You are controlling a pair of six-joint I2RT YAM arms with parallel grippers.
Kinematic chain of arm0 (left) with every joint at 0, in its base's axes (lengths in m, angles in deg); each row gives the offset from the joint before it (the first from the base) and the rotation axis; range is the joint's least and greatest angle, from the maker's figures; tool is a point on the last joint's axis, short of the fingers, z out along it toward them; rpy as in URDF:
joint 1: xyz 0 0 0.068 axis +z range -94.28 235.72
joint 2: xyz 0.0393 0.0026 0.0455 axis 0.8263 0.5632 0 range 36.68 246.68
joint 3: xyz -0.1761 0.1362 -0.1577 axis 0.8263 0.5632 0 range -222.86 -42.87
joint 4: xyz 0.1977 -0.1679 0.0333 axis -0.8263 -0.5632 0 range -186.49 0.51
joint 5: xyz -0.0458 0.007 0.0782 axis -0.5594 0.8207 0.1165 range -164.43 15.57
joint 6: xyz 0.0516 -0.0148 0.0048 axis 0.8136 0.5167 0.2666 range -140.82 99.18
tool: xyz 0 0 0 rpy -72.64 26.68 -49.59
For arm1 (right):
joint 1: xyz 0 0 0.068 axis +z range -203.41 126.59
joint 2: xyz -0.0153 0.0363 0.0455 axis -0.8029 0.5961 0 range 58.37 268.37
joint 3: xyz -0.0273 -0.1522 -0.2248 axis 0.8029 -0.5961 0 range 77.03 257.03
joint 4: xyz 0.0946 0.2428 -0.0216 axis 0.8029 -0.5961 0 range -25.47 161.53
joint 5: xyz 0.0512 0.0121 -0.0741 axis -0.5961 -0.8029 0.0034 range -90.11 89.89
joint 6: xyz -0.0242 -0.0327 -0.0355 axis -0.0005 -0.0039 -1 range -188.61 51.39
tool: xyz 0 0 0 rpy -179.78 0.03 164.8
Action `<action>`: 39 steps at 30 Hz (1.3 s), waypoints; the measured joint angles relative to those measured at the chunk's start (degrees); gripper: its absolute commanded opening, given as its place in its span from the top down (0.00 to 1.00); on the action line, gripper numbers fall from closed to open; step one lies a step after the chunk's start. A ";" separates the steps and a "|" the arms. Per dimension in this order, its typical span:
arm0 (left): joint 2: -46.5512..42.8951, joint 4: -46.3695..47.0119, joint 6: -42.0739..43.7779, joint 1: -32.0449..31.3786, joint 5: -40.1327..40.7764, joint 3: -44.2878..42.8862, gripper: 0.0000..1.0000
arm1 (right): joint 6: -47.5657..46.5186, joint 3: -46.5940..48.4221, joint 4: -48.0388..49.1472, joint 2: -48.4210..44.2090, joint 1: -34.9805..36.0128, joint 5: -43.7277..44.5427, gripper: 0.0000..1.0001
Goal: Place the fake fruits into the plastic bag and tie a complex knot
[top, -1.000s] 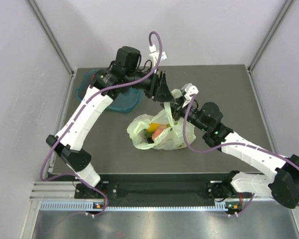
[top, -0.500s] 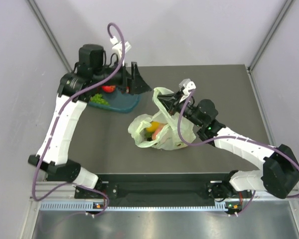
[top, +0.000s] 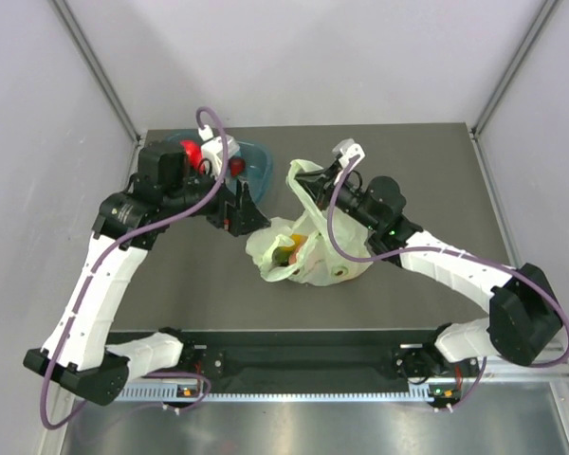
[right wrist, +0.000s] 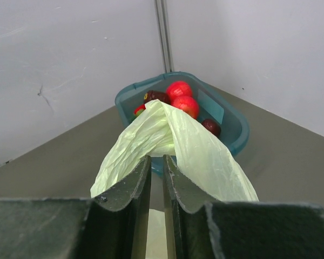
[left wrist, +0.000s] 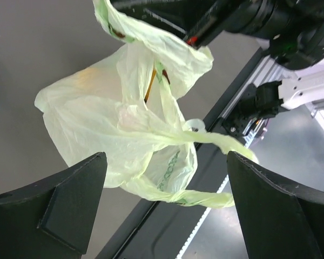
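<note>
The pale green plastic bag [top: 334,258] lies mid-table with its mouth open. Yellow, orange and peach fake fruits [top: 294,250] show inside it. One handle [top: 302,174] is pulled up and back, draped over my right gripper [top: 317,191], whose jaws stand almost together on it [right wrist: 156,159]. My left gripper [top: 248,210] hangs wide open just left of the bag, holding nothing. In the left wrist view the bag [left wrist: 97,124] and a loose handle loop [left wrist: 205,199] lie beyond the spread fingers [left wrist: 75,199]. More red and dark fruits [right wrist: 187,104] sit in the teal tray [right wrist: 235,137].
The teal tray [top: 256,154] stands at the back left, behind the left arm, with a red fruit [top: 192,150] showing in it. White walls close in both sides and the back. The arms' base rail [top: 303,365] runs along the near edge.
My left gripper let go of the bag handle, opened wide, swung left over the tray and now hangs high to the left of the bag. My right gripper kept its handle and shifted slightly back-left.
</note>
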 measured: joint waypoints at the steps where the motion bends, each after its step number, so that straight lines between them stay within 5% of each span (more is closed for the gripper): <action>1: -0.07 -0.04 0.74 -0.17 -0.09 0.63 0.01 | -0.07 0.48 -0.66 0.26 -0.04 0.04 0.85; 27: -0.66 -0.46 8.48 -16.24 0.85 1.66 0.03 | -1.60 3.93 -7.98 2.58 -0.11 0.15 0.85; 30: 1.42 -1.03 9.22 -18.67 3.56 1.64 0.17 | -1.92 4.17 -8.11 2.58 -0.13 0.15 0.85; 33: 3.74 -2.56 9.97 -19.87 7.13 1.05 0.52 | -2.05 4.17 -8.68 2.58 -0.13 0.11 0.85; 34: 4.28 -2.95 9.97 -19.98 8.20 0.81 0.78 | -2.10 4.17 -8.96 2.58 -0.13 0.00 0.85; 35: 5.20 -3.43 9.57 -20.06 10.95 0.31 0.87 | -2.14 4.17 -9.25 2.58 -0.13 -0.02 0.85; 37: 6.38 -3.56 9.40 -20.06 15.23 -0.52 1.00 | -2.47 4.17 -10.36 2.51 -0.13 -0.04 0.85; 39: 7.15 -3.80 8.68 -20.04 19.28 -1.60 1.00 | -2.84 4.61 -12.81 2.34 -0.13 -0.09 0.86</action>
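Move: The bag's loose handle hangs some 5 cm to my left hand's right, about 2 cm back and 5 cm lower. From that hand, the fruits in the bag lie around 7 cm to the right, 4 cm ahead and 20 cm below; the other handle, still in my right fingers, is about 10 cm right, 11 cm ahead and roughly level. From my right hand the loose handle is some 13 cm back, 5 cm left and 5 cm down. With the fingers wide, I draw my left hand back about 6 cm while easing it rightward and swinging clockwise. Then I sink it some 5 cm, sweep it forward again with the fingertips tipping further down, and shut the fingers to pinch the loose handle. My right hand keeps its grip on the other handle and lowers it about 3 cm. ##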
